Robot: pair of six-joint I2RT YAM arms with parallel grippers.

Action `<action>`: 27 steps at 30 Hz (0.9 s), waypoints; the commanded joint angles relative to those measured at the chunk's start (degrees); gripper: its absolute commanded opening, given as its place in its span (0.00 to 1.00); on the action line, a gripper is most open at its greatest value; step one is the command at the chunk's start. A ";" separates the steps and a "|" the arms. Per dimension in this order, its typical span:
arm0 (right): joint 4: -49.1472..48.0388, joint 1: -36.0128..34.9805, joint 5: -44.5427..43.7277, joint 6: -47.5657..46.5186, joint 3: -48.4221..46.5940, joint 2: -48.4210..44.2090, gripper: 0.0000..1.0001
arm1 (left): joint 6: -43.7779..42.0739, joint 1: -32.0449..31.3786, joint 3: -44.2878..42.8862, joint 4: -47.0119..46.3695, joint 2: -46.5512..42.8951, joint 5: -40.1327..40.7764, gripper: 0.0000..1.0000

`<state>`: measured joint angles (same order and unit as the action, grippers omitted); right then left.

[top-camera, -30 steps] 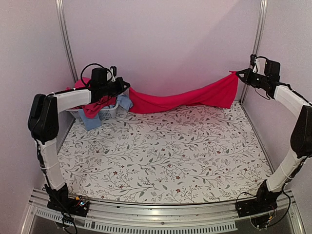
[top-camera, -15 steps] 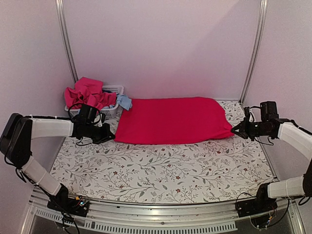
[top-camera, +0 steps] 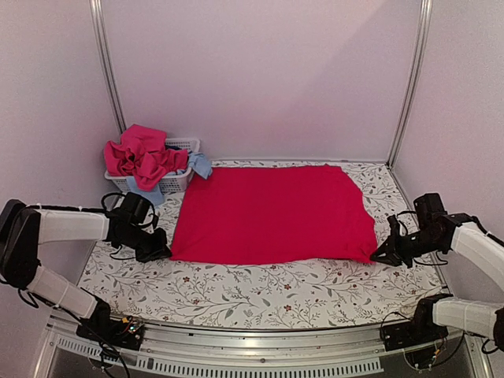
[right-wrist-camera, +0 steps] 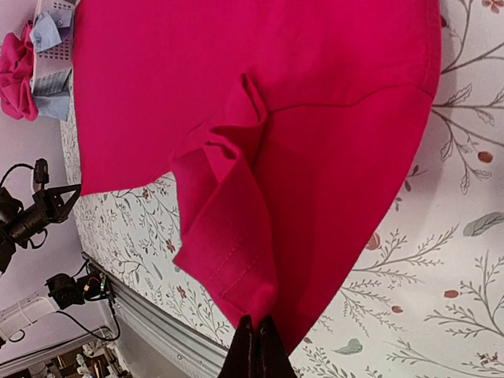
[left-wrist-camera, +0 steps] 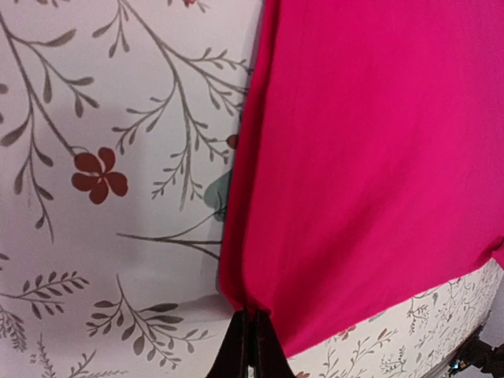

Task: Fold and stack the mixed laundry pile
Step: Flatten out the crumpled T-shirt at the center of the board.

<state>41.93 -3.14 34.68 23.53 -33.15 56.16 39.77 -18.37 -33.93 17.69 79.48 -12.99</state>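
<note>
A large bright red cloth [top-camera: 272, 213] lies spread flat on the flowered table. My left gripper [top-camera: 164, 253] is shut on its near left corner, with the red cloth [left-wrist-camera: 370, 150] pinched between the black fingertips [left-wrist-camera: 236, 346]. My right gripper [top-camera: 376, 257] is shut on the near right corner, where the red cloth [right-wrist-camera: 260, 142] folds over into a hemmed flap [right-wrist-camera: 228, 244]. The rest of the laundry pile [top-camera: 142, 155], pink-magenta with light blue pieces [top-camera: 201, 164], sits in and over the white basket [top-camera: 175, 183] at the back left.
Side walls stand close on both sides, with metal posts [top-camera: 106, 71] in the back corners. An aluminium rail [top-camera: 252, 346] runs along the near edge by the arm bases. The patterned table surface [top-camera: 252, 291] shows in front of the cloth.
Both grippers have come down and toward the near edge, drawing the red cloth from hanging stretched at the back to lying flat on the table.
</note>
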 commanded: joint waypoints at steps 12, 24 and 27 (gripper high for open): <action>16.02 -3.84 6.95 0.87 -1.10 -7.99 0.58 | 1.55 0.55 -2.40 13.91 -9.33 4.84 0.41; 1.62 -4.45 -2.29 -5.13 -13.91 15.75 0.63 | -1.13 -1.49 -9.70 9.37 -6.70 2.50 0.57; 0.87 -5.29 -2.87 -8.10 -16.52 21.03 0.62 | -1.23 -1.79 -10.14 7.80 -4.66 2.14 0.57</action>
<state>46.68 -7.20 33.87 19.49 -45.74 72.71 39.81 -19.16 -42.30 27.77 72.82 -10.07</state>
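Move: The left hand grips the T-shirt's near left corner just above the table; its laying spot is about 3 cm back, 2 cm left and 1 cm below. The laundry basket stands roughly 34 cm ahead and 8 cm left. The right hand holds the near right corner higher up, its laying spot some 7 cm back, 2 cm left and 9 cm below; from this hand, the T-shirt's middle lies about 24 cm ahead and 19 cm left. Back towards the bases both hands draw the T-shirt's near corners: the right about 7 cm, sinking a little and tipping its fingertips back, the left only 2–3 cm. Both then open and let go. The right rises some 5 cm, then swings forward about 10 cm while sinking again, ending over the shirt's right side; the left lifts about 7 cm and eases forward. ##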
